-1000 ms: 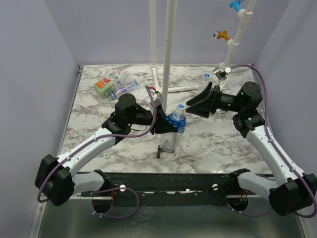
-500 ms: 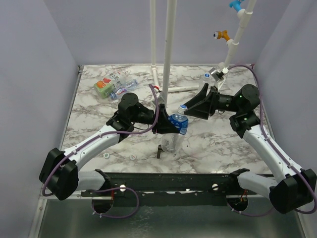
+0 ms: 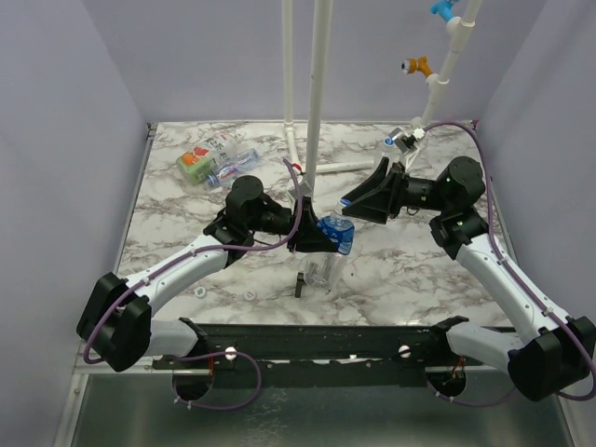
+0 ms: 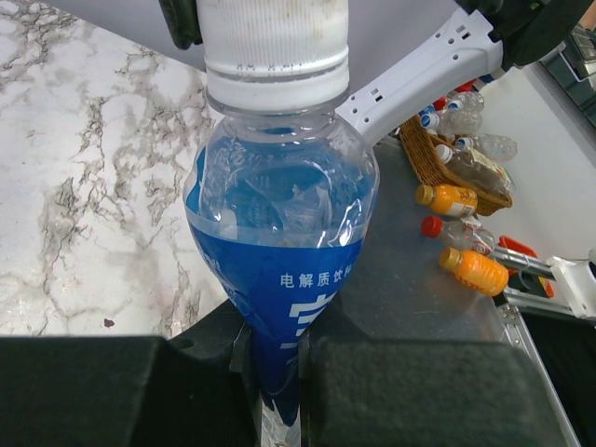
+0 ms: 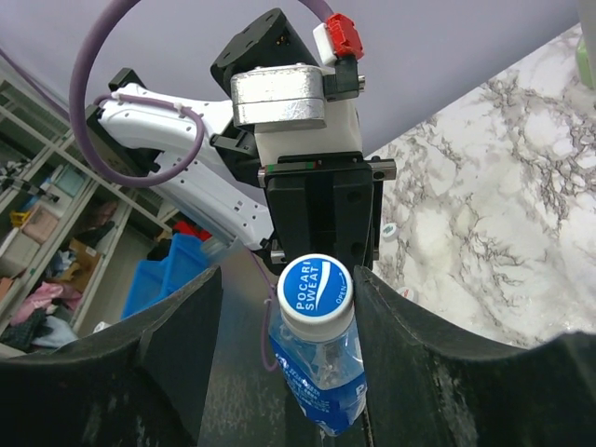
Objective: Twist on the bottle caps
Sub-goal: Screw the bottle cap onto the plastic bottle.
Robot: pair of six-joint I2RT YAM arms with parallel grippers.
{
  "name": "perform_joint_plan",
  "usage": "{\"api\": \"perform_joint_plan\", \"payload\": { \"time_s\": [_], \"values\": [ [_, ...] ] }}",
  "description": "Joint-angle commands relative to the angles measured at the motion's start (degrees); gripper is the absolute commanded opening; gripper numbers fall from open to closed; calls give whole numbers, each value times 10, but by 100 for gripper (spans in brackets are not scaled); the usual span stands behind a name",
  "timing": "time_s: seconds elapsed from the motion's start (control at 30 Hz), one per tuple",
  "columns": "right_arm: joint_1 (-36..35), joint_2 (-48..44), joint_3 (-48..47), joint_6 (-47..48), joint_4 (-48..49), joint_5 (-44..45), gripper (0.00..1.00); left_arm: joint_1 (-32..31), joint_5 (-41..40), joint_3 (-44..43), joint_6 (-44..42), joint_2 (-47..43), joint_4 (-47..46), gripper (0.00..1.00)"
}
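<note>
A clear bottle [image 3: 328,244] with a blue label hangs tilted over the middle of the table, and my left gripper [image 3: 315,240] is shut on its body. In the left wrist view the label [image 4: 279,289] is pinched flat between the pads, and the white ribbed cap [image 4: 275,42] sits on the neck. My right gripper [image 3: 352,203] is at the bottle's top. In the right wrist view its jaws stand on either side of the blue-printed cap [image 5: 315,287]. The right finger [image 5: 410,345] is almost touching it, and a gap shows beside the left finger [image 5: 182,345].
Two white pipes [image 3: 317,93] rise behind the bottle. Several bottles [image 3: 209,163] lie at the back left. A black T-shaped tool [image 3: 300,284] stands under the held bottle. Loose caps [image 3: 198,291] [image 3: 250,295] lie near the front rail [image 3: 307,340].
My right gripper has stayed at the bottle's top, and its jaws have narrowed round the cap. The left arm has barely moved the bottle.
</note>
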State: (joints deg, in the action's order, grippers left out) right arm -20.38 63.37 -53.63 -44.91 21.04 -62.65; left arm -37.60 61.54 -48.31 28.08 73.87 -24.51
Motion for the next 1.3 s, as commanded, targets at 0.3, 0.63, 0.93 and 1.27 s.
{"api": "perform_joint_plan", "payload": {
  "time_s": [0.3, 0.63, 0.93, 1.27],
  "values": [
    [-11, -8, -34, 70, -104, 38, 50, 1, 6, 1, 3, 16, -23, 0],
    [-12, -24, -71, 124, -260, 137, 6, -2, -212, -10, -43, 8, 69, 0],
    [-23, -33, -117, 123, -490, 378, 0, -138, -714, -61, -162, -13, 187, 0],
    [-63, -33, -153, 106, -558, 532, 3, -230, -842, -142, -222, 72, 187, 0]
  ]
}}
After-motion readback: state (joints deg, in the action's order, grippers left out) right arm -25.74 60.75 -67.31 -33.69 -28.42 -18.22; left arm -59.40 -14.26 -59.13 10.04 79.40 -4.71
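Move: The left hand still holds the bottle by its body, cap about 9 cm above it, some 2 cm ahead and 3 cm to its right; the white upright pipe's foot stands about 18 cm ahead, 4 cm left, 26 cm below. For the right hand the cap sits between its open fingers, about 1 cm ahead and 1 cm low, not off to either side; the black pipe lies some 5 cm left, level fore and aft, 32 cm below. The right fingers close around the cap from well open, check at about a quarter open, seemingly on the cap, and end nearly shut, while that hand goes about 6 cm forward, then also right and down, swinging some 40 degrees clockwise with its fingertips dipping. After a near-still start the left hand keeps its pinch and carries the bottle roughly 10 cm forward, a little down and right, swinging about 50 degrees counter-clockwise. ##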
